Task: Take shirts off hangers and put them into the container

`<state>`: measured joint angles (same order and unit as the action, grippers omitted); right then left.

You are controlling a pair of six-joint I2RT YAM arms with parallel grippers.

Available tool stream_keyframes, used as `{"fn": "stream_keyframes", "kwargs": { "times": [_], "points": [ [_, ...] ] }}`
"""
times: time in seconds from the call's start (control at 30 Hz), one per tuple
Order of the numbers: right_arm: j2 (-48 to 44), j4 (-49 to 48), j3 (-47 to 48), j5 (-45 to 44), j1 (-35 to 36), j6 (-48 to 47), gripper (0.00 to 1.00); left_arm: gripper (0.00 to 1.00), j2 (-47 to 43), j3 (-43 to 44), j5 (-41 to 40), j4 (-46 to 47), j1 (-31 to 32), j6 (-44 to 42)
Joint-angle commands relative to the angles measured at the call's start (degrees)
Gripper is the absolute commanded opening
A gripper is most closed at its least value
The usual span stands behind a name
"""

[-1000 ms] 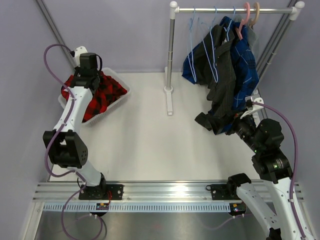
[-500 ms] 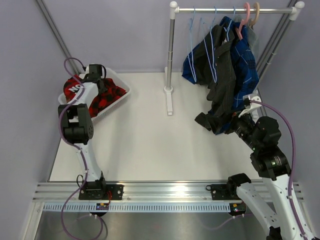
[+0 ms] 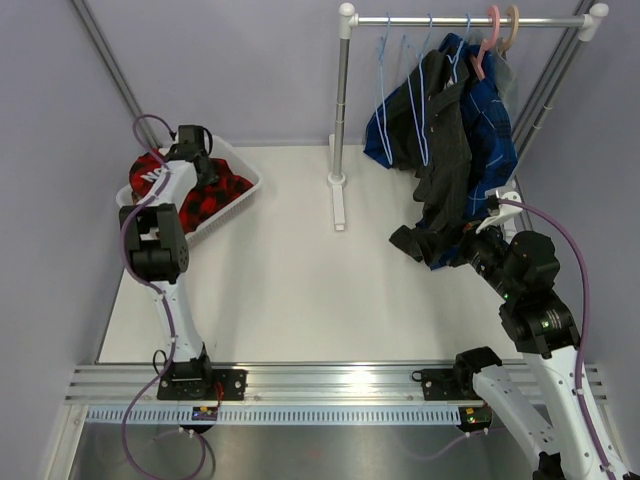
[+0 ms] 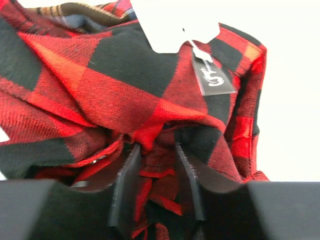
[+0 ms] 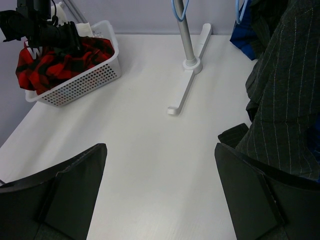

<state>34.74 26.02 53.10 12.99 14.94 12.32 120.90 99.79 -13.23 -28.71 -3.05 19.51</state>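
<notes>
The red-and-black check shirt (image 3: 212,190) (image 4: 125,85) lies bunched in the white slotted container (image 3: 246,186) (image 5: 87,80) at the far left. My left gripper (image 3: 197,163) (image 4: 155,147) is pushed down into it. Its fingers stand parted, with loose red folds lying between them, so it is open. A dark grey shirt (image 3: 445,160) (image 5: 290,100) and a blue plaid shirt (image 3: 497,120) hang on the rail at the right, with light-blue hangers (image 3: 385,60) beside them. My right gripper (image 3: 470,250) (image 5: 160,170) is wide open in front of the grey shirt's hem.
The rack's upright pole (image 3: 342,100) and flat foot (image 3: 338,205) (image 5: 187,85) stand mid-table. A pink hanger (image 3: 490,35) and a beige hanger (image 3: 512,25) hang at the rail's right end. A white tag (image 4: 175,25) and a dark label (image 4: 215,75) hang from the red shirt. A brown plaid edge (image 4: 75,9) shows beneath it.
My left arm has folded back and the gripper has gone down into the container with the red shirt. Its jaws have parted. The right arm has barely shifted.
</notes>
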Motion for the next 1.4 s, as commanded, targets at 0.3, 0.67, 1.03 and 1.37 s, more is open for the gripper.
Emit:
{"fn": "stream_keyframes", "kwargs": {
  "times": [0.3,0.67,1.03,1.37],
  "points": [
    [-2.6,-1.1,0.7,-0.2,-0.2,-0.3,0.99,0.8,-20.4,1.5,-3.3,-1.4,1.0,-2.9],
    [-4.7,-0.7,1.1,-2.8,-0.2,-0.2,1.0,0.99,-45.3,-8.5,1.4,-1.4,5.5,-5.8],
    [-12.1,4.7,8.1,-12.6,-0.2,-0.3,1.0,0.99,-85.5,-28.7,14.4,-3.2,5.5,-10.0],
    [-17.7,8.9,11.4,-23.9,0.0,-2.7,0.99,0.99,-98.3,-30.6,13.5,-13.8,10.9,-11.6]
  ]
}}
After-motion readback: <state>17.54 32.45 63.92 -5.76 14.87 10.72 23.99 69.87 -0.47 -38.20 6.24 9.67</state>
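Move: Just at the left fingertips, already half open in its folds, lies the red-black shirt, its middle about 4 cm back, 4 cm left and 3 cm below; the container's middle is 4 cm back, 4 cm left, 6 cm below. The white tag is some 8 cm ahead, 4 cm left. From the right hand that shirt lies about 28 cm ahead, 57 cm left, 26 cm lower; the grey shirt hangs about 18 cm straight ahead. Opening wide out of the shirt's folds, the left hand lets go and lifts nearly straight up some 20 cm, then sweeps back about 35 cm, still climbing at first, away from the container, tipping its fingers up 55 degrees to near level and turning clockwise. Later the right hand, still open and empty, backs off the hanging shirts, up, back and right by some 16 cm. ##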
